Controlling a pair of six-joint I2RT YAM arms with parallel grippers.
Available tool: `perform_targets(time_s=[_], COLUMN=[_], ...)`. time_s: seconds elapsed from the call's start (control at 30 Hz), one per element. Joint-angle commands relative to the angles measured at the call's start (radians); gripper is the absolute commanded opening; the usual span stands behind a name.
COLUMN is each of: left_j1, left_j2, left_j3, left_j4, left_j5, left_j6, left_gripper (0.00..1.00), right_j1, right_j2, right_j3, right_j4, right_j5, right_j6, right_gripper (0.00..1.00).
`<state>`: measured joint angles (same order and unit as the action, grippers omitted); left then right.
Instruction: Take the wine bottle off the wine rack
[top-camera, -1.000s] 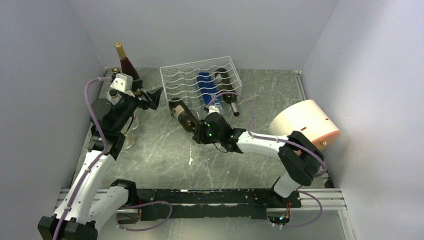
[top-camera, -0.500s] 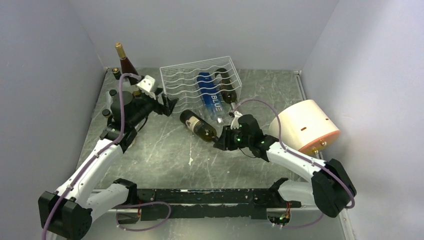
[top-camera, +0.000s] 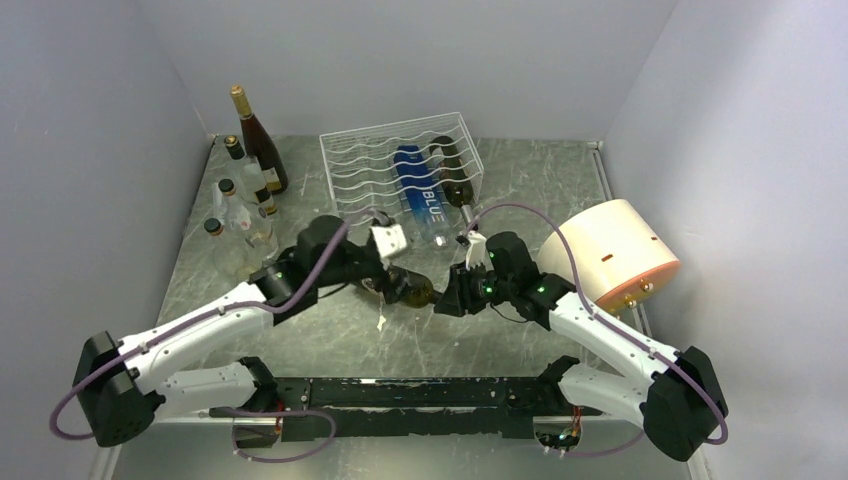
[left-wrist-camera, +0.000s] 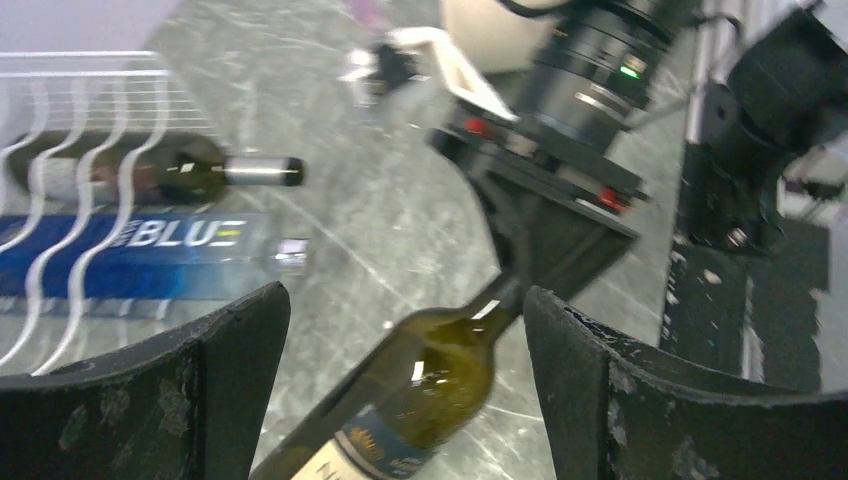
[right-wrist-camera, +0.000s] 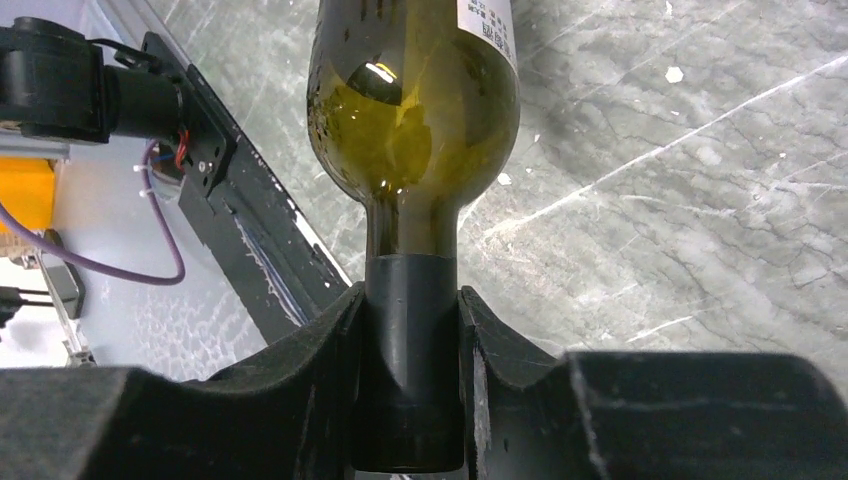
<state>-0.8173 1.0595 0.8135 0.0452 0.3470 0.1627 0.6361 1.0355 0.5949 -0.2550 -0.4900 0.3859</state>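
A green wine bottle (top-camera: 408, 289) is off the white wire wine rack (top-camera: 350, 165), near the middle of the table. My right gripper (top-camera: 447, 298) is shut on its black-capped neck (right-wrist-camera: 410, 340), with the bottle body (right-wrist-camera: 413, 110) reaching away from the camera. My left gripper (top-camera: 385, 262) is open and is above the bottle body (left-wrist-camera: 430, 390), which lies beyond its fingertips. A blue bottle (top-camera: 418, 195) and a dark bottle (top-camera: 455, 172) lie in the rack.
Several upright bottles (top-camera: 250, 170) stand at the back left corner. A cream-and-orange cylinder (top-camera: 610, 250) lies at the right. The black base rail (top-camera: 400, 395) runs along the near edge.
My right gripper has pulled the green bottle nearer and away from the rack. My left arm has swung from the back left bottles to the middle, over the bottle body.
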Motion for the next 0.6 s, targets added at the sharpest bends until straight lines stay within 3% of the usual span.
perform_targets(time_s=[0.0,0.3,0.57], left_j1=[-0.118,-0.251,-0.294], left_j2=[0.059,0.24,0.37], left_j3=[0.052,0.089,0.094], left_j4=[-0.095,-0.162,-0.171], left_j5=[-0.072,-0.129,-0.224], left_j6=[0.106,0.209,0.293], left_gripper=[0.9,0.92,0.9], right_j1=[-0.002,-0.001,0.0], right_j2=[-0.015,-0.016,-0.039], right_j3=[0.057,0.07,0.067], right_j4=[-0.002,0.002,-0.003], right_j5=[-0.061,-0.136,-0.144], right_j6=[-0.054,-0.075,-0.067], right_gripper=[0.0,0.0,0.0])
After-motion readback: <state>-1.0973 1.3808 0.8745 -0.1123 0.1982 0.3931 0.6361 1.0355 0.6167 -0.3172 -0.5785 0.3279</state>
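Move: The wine bottle, its neck gripped in the right hand, has its middle about 19 cm below the left hand and some 4 cm back of it; from the right hand that middle is some 11 cm left, 3 cm ahead and 8 cm below. From the left hand, the blue bottle in the rack is about 20 cm ahead and 4 cm right, the dark bottle 22 cm ahead and 12 cm right, both some 17 cm lower. Open left hand sinks about 12 cm, drifting back and right, tipping down 25 degrees towards the still-held bottle. ##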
